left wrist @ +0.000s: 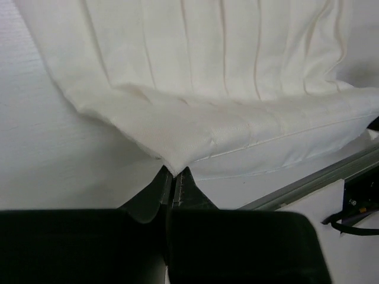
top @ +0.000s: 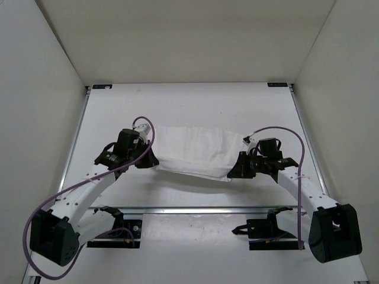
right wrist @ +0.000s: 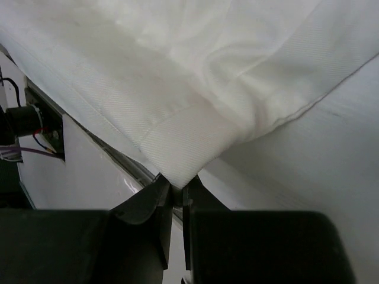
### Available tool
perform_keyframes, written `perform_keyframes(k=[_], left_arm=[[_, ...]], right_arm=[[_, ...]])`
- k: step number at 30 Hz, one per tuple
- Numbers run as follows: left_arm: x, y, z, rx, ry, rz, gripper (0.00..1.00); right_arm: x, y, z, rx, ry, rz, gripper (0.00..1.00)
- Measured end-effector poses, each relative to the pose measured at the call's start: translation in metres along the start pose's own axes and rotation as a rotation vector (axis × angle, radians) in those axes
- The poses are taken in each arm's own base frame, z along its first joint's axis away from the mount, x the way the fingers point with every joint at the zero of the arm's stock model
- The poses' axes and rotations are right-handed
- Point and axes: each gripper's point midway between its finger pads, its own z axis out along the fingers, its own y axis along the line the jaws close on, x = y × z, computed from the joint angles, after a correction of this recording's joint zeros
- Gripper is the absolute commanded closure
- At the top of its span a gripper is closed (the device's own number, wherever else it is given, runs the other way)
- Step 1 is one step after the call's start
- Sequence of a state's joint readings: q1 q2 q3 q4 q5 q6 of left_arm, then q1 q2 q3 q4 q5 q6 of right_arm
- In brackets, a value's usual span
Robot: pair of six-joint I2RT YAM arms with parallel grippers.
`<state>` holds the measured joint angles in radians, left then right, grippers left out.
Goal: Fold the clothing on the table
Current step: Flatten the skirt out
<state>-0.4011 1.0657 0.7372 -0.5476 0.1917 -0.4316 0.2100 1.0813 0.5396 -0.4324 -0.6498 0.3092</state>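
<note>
The clothing (top: 195,151) is a plain white fabric piece stretched between my two arms over the middle of the table (top: 195,103). Its near edge hangs lifted and sagging between the grippers, while the far part lies on the table. My left gripper (top: 152,161) is shut on the near left corner of the clothing (left wrist: 237,124); that corner pokes into the closed left gripper (left wrist: 174,175). My right gripper (top: 234,173) is shut on the near right corner, and in its wrist view the clothing (right wrist: 177,89) tapers into the pinched right gripper (right wrist: 177,188).
A metal rail (top: 195,209) runs across the table just in front of the arm bases. White upright walls (top: 41,89) close in the left, right and far sides. Rails (top: 77,139) border the table's edges.
</note>
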Motion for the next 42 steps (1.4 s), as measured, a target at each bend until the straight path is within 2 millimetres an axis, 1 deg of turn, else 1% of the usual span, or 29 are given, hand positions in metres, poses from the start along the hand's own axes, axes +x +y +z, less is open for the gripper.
perform_keyframes(k=[2,5,8,9,11,13,15,16,18,20,21,22,23,24,25,26,27,28,30,31,33,34,35,37,38,39,40,41,42], left_arm=[[-0.004,-0.004,-0.008,0.018,-0.033,0.002,1.0],[0.001,-0.003,-0.004,0.023,-0.011,-0.012,1.0],[0.007,0.006,0.012,0.004,0.049,-0.044,1.0],[0.008,0.01,0.019,-0.007,0.075,-0.058,1.0],[-0.001,0.015,0.036,-0.026,0.105,-0.076,1.0],[-0.018,0.017,0.051,-0.036,0.106,-0.08,1.0],[-0.047,0.015,0.065,-0.04,0.085,-0.069,1.0],[-0.067,0.014,0.071,-0.042,0.066,-0.058,1.0],[-0.119,0.008,0.082,-0.043,-0.009,-0.024,1.0],[-0.178,0.001,0.086,-0.046,-0.085,0.004,1.0],[-0.216,-0.006,0.086,-0.044,-0.143,0.027,1.0],[-0.256,-0.014,0.083,-0.042,-0.215,0.051,1.0],[-0.291,-0.022,0.076,-0.037,-0.285,0.076,1.0],[-0.326,-0.033,0.064,-0.032,-0.363,0.106,1.0],[-0.352,-0.042,0.051,-0.029,-0.434,0.136,1.0],[-0.368,-0.051,0.036,-0.03,-0.489,0.165,1.0],[-0.377,-0.06,0.019,-0.035,-0.537,0.194,1.0],[-0.38,-0.068,0.003,-0.039,-0.568,0.22,1.0],[-0.373,-0.08,-0.021,-0.036,-0.613,0.257,1.0],[-0.36,-0.082,-0.029,-0.03,-0.611,0.27,1.0],[-0.33,-0.082,-0.032,-0.015,-0.583,0.279,1.0],[-0.312,-0.081,-0.028,-0.004,-0.554,0.28,1.0],[-0.291,-0.077,-0.02,0.003,-0.522,0.282,1.0],[-0.238,-0.064,0.004,0.001,-0.413,0.275,1.0],[-0.207,-0.055,0.018,-0.008,-0.342,0.271,1.0],[-0.171,-0.043,0.033,-0.024,-0.259,0.261,1.0],[-0.138,-0.031,0.041,-0.04,-0.179,0.249,1.0],[-0.101,-0.017,0.047,-0.062,-0.089,0.23,1.0],[-0.073,-0.007,0.048,-0.079,-0.02,0.211,1.0]], right_arm=[[-0.011,0.004,-0.003,-0.011,-0.045,-0.016,1.0],[-0.026,0.002,-0.004,-0.007,-0.071,-0.008,1.0],[-0.041,0.0,-0.001,-0.002,-0.065,0.011,1.0],[-0.05,0.0,0.0,-0.004,-0.064,0.013,1.0],[-0.074,0.001,0.001,-0.007,-0.076,0.004,1.0],[-0.099,0.001,0.002,-0.004,-0.096,-0.012,1.0],[-0.128,0.0,0.002,0.002,-0.125,-0.029,1.0],[-0.145,0.0,0.001,0.006,-0.143,-0.043,1.0],[-0.196,0.002,-0.004,0.018,-0.197,-0.085,1.0],[-0.249,0.009,-0.013,0.021,-0.267,-0.143,1.0],[-0.277,0.015,-0.02,0.026,-0.307,-0.176,1.0],[-0.306,0.022,-0.03,0.028,-0.353,-0.211,1.0],[-0.332,0.032,-0.041,0.027,-0.404,-0.254,1.0],[-0.355,0.043,-0.054,0.027,-0.45,-0.292,1.0],[-0.373,0.056,-0.068,0.032,-0.502,-0.337,1.0],[-0.384,0.066,-0.08,0.039,-0.541,-0.376,1.0],[-0.392,0.077,-0.093,0.054,-0.585,-0.42,1.0],[-0.394,0.087,-0.105,0.071,-0.621,-0.455,1.0],[-0.389,0.097,-0.122,0.094,-0.669,-0.498,1.0],[-0.378,0.099,-0.127,0.098,-0.675,-0.504,1.0],[-0.353,0.092,-0.127,0.08,-0.66,-0.487,1.0],[-0.338,0.084,-0.122,0.067,-0.64,-0.465,1.0],[-0.32,0.07,-0.112,0.059,-0.608,-0.431,1.0],[-0.272,0.036,-0.083,0.065,-0.518,-0.33,1.0],[-0.242,0.019,-0.066,0.073,-0.453,-0.269,1.0],[-0.207,0.003,-0.047,0.083,-0.376,-0.207,1.0],[-0.172,-0.008,-0.031,0.094,-0.304,-0.149,1.0],[-0.136,-0.014,-0.017,0.1,-0.227,-0.105,1.0],[-0.106,-0.014,-0.009,0.1,-0.162,-0.073,1.0]])
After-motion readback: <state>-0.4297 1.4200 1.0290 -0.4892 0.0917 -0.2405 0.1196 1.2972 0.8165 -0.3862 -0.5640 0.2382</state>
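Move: The skirt lies spread between my hands, its near corners already pinched and held up. From my left hand its middle is about 12 cm ahead, 14 cm to the right and 10 cm lower; its far edge is some 24 cm ahead, 14 cm right. From my right hand the middle is about 16 cm ahead, 14 cm left and 7 cm lower. The metal rail runs straight behind my left hand, roughly 17 cm back. I flick the skirt out once more with both hands: I fling its held corners fast, forward and up over the table, about 30 cm out, my left dipping slightly first, while my fingertips tip upward some 40 degrees. Then I draw both hands back and sharply down by about 20 cm, fingertips tipping down again. Both grippers stay shut on their corners. ##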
